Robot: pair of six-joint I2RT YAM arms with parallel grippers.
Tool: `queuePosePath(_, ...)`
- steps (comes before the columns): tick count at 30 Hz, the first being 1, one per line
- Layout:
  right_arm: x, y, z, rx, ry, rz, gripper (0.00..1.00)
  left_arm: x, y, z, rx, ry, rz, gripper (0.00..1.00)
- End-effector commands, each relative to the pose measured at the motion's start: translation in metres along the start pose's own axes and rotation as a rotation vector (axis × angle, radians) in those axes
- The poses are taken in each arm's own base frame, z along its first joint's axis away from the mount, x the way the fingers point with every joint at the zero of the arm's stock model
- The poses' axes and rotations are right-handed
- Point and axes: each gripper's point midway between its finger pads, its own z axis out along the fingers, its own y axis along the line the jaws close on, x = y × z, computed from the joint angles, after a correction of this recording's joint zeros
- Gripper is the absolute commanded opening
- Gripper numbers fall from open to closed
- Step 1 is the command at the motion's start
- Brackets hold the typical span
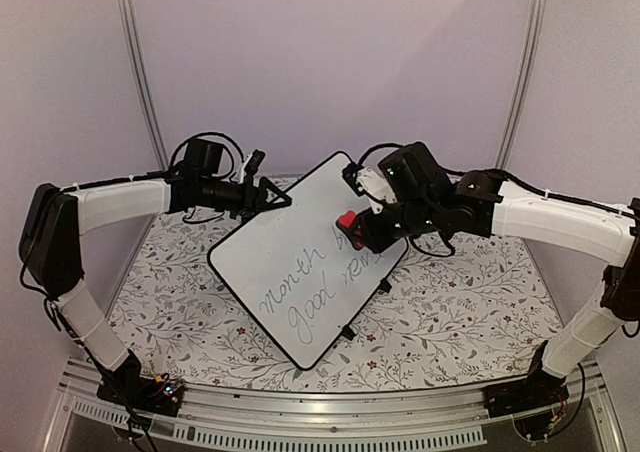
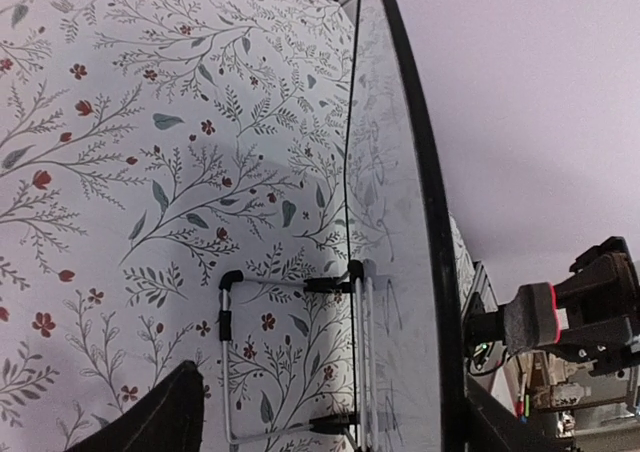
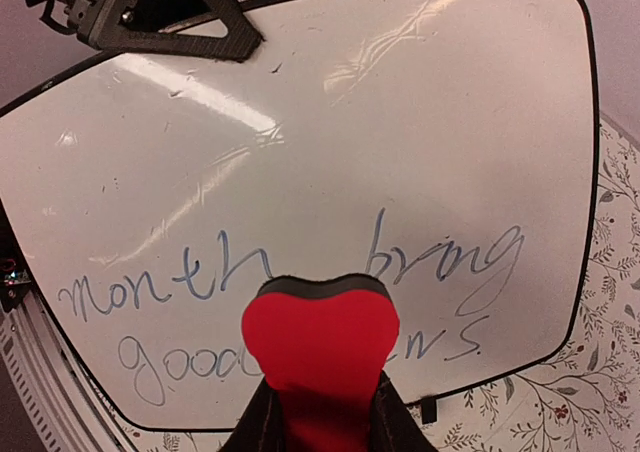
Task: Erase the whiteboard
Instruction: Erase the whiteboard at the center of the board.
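Note:
The whiteboard (image 1: 262, 252) stands tilted on the floral table, propped on a wire stand (image 2: 230, 362). Grey handwriting (image 3: 170, 277) covers its lower half. My right gripper (image 1: 354, 230) is shut on a red eraser (image 3: 320, 337), which hangs just in front of the board's face at the writing. The left wrist view also shows the eraser (image 2: 532, 317). At the board's upper left edge my left gripper (image 1: 272, 198) is open. Its fingers (image 2: 160, 417) straddle the black frame (image 2: 425, 222) without touching it.
A floral cloth (image 1: 450, 312) covers the table. Two metal posts (image 1: 140, 62) rise against the back wall. An aluminium rail (image 1: 320, 412) runs along the near edge between the arm bases.

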Motion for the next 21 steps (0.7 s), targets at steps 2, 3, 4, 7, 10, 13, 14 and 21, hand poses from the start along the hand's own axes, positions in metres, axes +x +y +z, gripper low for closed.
queuePosePath(2,0.011,0.026,-0.011,-0.007,-0.026,-0.005,0.0,-0.009,0.001,-0.018,-0.037,-0.052,0.005,0.89)
queuePosePath(3,0.015,0.03,-0.011,-0.005,-0.028,-0.015,0.0,-0.012,-0.003,-0.022,-0.033,-0.068,0.014,0.95)
queuePosePath(4,0.019,0.034,-0.011,-0.007,-0.027,-0.023,0.0,-0.016,-0.007,-0.026,-0.031,-0.082,0.026,0.97)
queuePosePath(7,0.029,0.044,-0.009,-0.019,-0.018,-0.024,0.0,-0.027,-0.024,-0.042,-0.024,-0.129,0.068,1.0)
queuePosePath(10,0.037,0.046,-0.008,-0.018,-0.012,-0.012,0.0,-0.037,-0.048,-0.061,-0.02,-0.174,0.098,1.0)
queuePosePath(13,0.044,0.048,-0.008,-0.024,-0.006,-0.005,0.0,-0.036,-0.065,-0.075,-0.066,-0.181,0.109,1.0)
queuePosePath(14,0.045,0.05,-0.008,-0.023,-0.004,-0.008,0.0,-0.029,-0.065,-0.079,-0.072,-0.17,0.094,1.0)
queuePosePath(21,0.038,0.082,-0.016,-0.055,-0.02,-0.056,0.0,0.032,-0.036,-0.101,-0.175,-0.138,0.08,0.98)
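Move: My left hand straddles the whiteboard's top edge, which lies practically at the hand point; the board's middle is about 7 cm to its right, 5 cm back and 10 cm below. From my right hand, holding the eraser clear of the face, the board's middle lies some 5 cm ahead, 10 cm left and 13 cm down. "month" is level with the hand, 12 cm left and 14 cm below; "news" is about 8 cm ahead and 16 cm below. I open my left fingers the rest of the way and lift them off the board's top edge, rising about 10 cm, then swing back and left away from the board, the wrist rolling slightly. Meanwhile my right hand keeps its grip on the eraser and draws back about 7 cm while sinking some 4 cm, off the face, along the board towards its near end. ##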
